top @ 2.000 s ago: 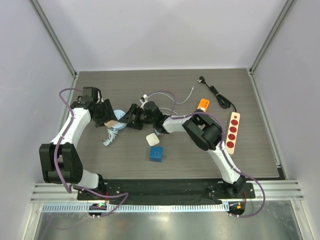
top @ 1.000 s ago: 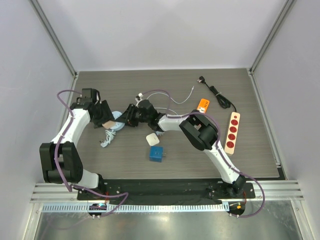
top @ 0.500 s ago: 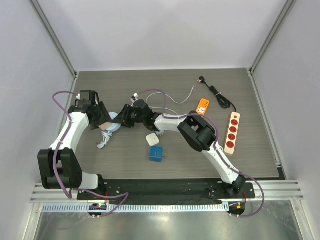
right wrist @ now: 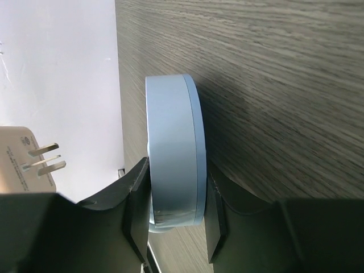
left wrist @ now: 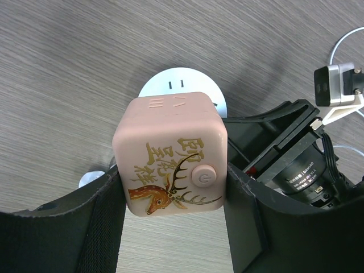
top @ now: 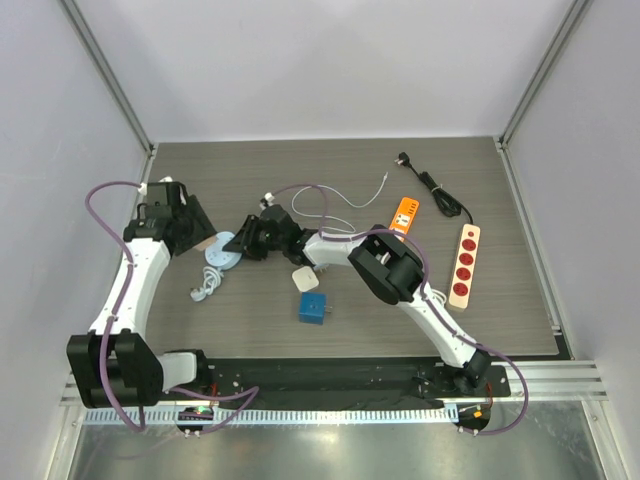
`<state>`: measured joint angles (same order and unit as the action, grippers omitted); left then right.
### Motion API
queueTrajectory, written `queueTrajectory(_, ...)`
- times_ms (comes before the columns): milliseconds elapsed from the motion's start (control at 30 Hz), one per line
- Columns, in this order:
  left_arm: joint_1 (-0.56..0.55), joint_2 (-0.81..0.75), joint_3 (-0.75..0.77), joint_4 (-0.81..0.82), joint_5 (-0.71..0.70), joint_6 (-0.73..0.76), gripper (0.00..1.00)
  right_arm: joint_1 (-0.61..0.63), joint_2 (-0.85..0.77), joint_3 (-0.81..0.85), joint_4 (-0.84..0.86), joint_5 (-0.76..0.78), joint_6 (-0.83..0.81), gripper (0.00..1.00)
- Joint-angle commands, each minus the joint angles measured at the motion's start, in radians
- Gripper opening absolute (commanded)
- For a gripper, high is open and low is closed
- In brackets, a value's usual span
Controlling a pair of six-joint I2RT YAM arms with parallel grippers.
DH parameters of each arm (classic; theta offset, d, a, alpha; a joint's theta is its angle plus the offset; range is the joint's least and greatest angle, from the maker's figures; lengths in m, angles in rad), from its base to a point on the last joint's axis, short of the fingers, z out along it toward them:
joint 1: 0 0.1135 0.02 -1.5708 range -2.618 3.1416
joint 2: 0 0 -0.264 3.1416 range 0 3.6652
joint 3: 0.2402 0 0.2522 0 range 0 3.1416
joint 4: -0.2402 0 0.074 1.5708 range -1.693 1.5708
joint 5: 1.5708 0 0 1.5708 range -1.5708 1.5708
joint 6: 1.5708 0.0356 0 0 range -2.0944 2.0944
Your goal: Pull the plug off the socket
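My left gripper is shut on a pink cube plug with a gold deer print. In the top view the left gripper holds it at the left of the table. My right gripper is shut on the rim of a round light-blue socket, which stands on edge. The plug shows its bare prongs, apart from the socket. In the top view the socket lies between the right gripper and the left one. Its slots face the left wrist camera.
A white adapter and a blue cube sit mid-table. An orange adapter, a beige power strip with red outlets and a black cord lie to the right. The socket's white cable trails at the front left.
The left arm has drawn back to the left with the pink plug, which has come out of the socket. The right gripper has shifted left with the socket.
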<state>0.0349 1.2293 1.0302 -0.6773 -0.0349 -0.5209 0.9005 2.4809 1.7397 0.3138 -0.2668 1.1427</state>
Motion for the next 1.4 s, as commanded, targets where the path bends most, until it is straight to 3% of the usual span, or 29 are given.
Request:
queueTrajectory(0, 0.006, 0.002, 0.033, 0.042, -0.01, -0.01, 0.0, 0.011, 0.085, -0.002, -0.257, 0.075, -0.129, 0.01)
queueTrajectory(67, 0.007, 0.004, 0.03, 0.044, -0.01, -0.01, 0.0, 0.023, 0.088, 0.01, -0.254, 0.052, -0.147, 0.03)
queueTrajectory(267, 0.026, 0.012, 0.031, 0.042, -0.016, -0.008, 0.0, 0.04, 0.07, 0.038, -0.274, -0.003, -0.207, 0.24)
queueTrajectory(467, 0.033, -0.005, 0.033, 0.042, -0.011, -0.005, 0.0, 0.038, -0.023, 0.047, -0.36, 0.034, -0.296, 0.54)
queueTrajectory(600, 0.033, -0.01, 0.027, 0.047, -0.003, -0.007, 0.0, 0.034, -0.059, 0.081, -0.406, 0.05, -0.328, 0.81)
queueTrajectory(767, 0.033, -0.002, 0.028, 0.044, 0.004, -0.004, 0.0, 0.029, -0.138, 0.066, -0.423, 0.066, -0.351, 0.99)
queueTrajectory(1100, 0.031, 0.004, 0.027, 0.05, 0.024, -0.001, 0.0, 0.017, -0.419, -0.089, -0.458, 0.152, -0.419, 1.0)
queueTrajectory(1233, 0.028, 0.033, 0.016, 0.073, 0.13, 0.007, 0.0, 0.011, -0.588, -0.212, -0.458, 0.215, -0.454, 1.0)
queueTrajectory(1367, -0.013, 0.105, 0.027, 0.09, 0.214, 0.024, 0.0, -0.005, -0.792, -0.443, -0.456, 0.337, -0.504, 1.0)
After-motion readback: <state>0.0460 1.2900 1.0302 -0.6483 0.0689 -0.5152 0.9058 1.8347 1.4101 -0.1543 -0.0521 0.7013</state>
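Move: The white socket disc, already free of the plug, is pinched across its thickness at the rim by the right hand; its middle lies about 3 cm left and 1 cm back of that hand, about 1 cm below. The pink plug hangs some 6 cm left, 2 cm back and 10 cm above it, and the coiled cord 7 cm left, 9 cm back. From the left hand the socket is 2 cm ahead, 4 cm right and 12 cm below. The socket is eased about a centimetre left and back, then let go on the table as the right fingers spread wide, tipping down some 20 degrees; they come free of the rim and the hand withdraws right, up and a little back, about 13 cm right and 12 cm up, speeding up. The left hand keeps the plug nearly still, finally drifting about 2 cm right and slightly down. ##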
